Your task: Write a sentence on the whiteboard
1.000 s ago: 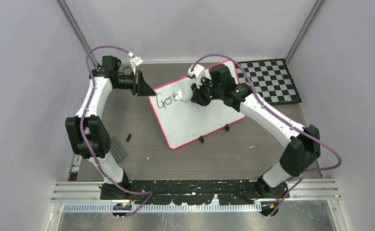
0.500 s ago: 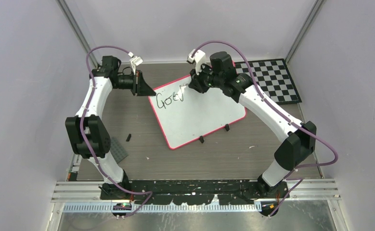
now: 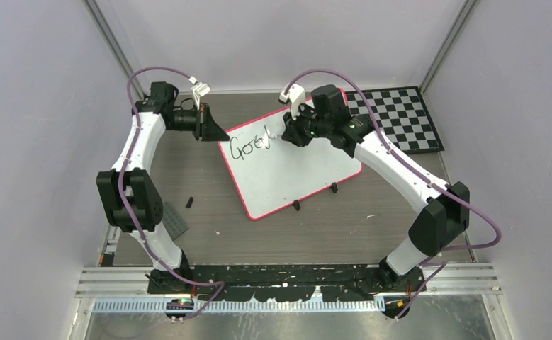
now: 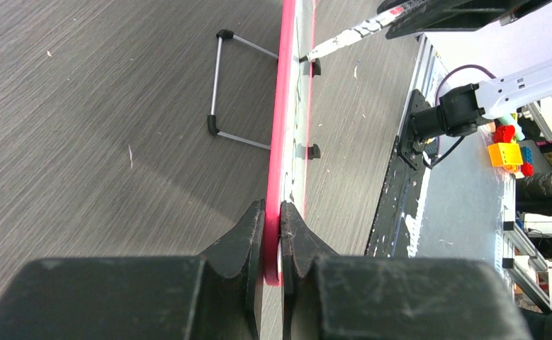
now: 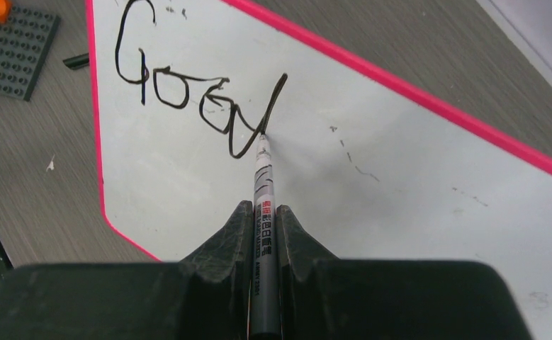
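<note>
The whiteboard (image 3: 294,173), white with a red-pink rim, lies slanted at the table's middle. My left gripper (image 3: 212,131) is shut on its upper left corner; in the left wrist view the fingers (image 4: 273,205) pinch the pink rim (image 4: 283,127). My right gripper (image 3: 290,134) hovers over the board's upper part, shut on a grey marker (image 5: 264,184). The marker's tip touches the board at the foot of a tall stroke. The sentence (image 5: 188,92) reads about "Good" in black scrawl (image 3: 251,145). The marker (image 4: 336,44) also shows in the left wrist view.
A black-and-white checkerboard mat (image 3: 397,117) lies at the back right, next to the board. A grey studded baseplate (image 3: 173,219) and a small black piece (image 3: 189,202) lie at the front left. The board's wire stand (image 4: 223,95) juts out behind it.
The right gripper swept the marker up toward the board's far edge and came partway back down, adding a tall stroke after "Goo". The left gripper has not moved.
</note>
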You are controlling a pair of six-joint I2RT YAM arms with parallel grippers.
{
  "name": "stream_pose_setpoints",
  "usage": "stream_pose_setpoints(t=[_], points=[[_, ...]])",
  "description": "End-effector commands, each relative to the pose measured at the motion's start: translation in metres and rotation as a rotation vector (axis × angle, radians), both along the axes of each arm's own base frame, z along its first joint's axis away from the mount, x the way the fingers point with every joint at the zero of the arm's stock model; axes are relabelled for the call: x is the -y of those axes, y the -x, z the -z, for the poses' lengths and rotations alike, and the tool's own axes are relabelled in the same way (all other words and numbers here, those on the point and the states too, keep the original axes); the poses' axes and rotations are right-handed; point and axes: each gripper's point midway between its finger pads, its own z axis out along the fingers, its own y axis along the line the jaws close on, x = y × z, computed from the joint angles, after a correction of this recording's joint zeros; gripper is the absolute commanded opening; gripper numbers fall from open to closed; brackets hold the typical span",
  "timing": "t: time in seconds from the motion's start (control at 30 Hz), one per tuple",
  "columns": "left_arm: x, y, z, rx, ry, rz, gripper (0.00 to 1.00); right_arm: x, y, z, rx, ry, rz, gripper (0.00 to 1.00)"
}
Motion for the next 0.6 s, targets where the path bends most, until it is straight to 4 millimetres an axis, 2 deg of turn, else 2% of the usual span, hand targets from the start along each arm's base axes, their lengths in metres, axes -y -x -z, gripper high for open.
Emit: stream_pose_setpoints(t=[0.0,0.13,0.3,0.37,0.47,0.57], points=[[0.001,0.003,0.004,0.011,-0.039,0.022,0.0,0.012,0.012,0.0,0.005,0.023,-0.005,0.0],[0.001,0.005,0.004,0.013,-0.043,0.026,0.0,0.016,0.013,0.006,0.001,0.046,-0.006,0.0],[0.001,0.005,0.001,0.016,-0.044,0.028,0.01,0.016,0.017,-0.007,0.02,0.045,-0.027,0.0],[0.001,0.005,-0.002,0.022,-0.046,0.028,0.1,0.014,0.02,-0.018,0.03,0.028,-0.043,0.0],[0.0,0.004,-0.009,0.024,-0.048,0.022,0.28,0.013,0.029,-0.034,0.05,-0.007,-0.074,0.0],[0.001,0.005,-0.019,0.032,-0.043,0.016,0.39,0.012,0.035,-0.045,0.064,-0.042,-0.086,0.0]])
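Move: The place on the whiteboard where the "d" is to end lies about 4 cm to the right hand's left, 1 cm ahead and 5 cm below it. The letter "G" is some 12 cm left, level and 5 cm below; the board's upper left corner is 15 cm left, level and 3 cm below. From the left hand, closed on that corner, the "d"'s end is about 10 cm to the right, level and 3 cm below. Back and down the slanted whiteboard goes the right hand, drifting slightly to its right, about 2.5 cm, drawing on the "d"'s stem with the marker tip already on the board. It then eases another centimetre back while rising a little, and the tip comes free, the marker still gripped. The left hand stays in place, opening its fingers at the end to loosen its pinch on the corner. ##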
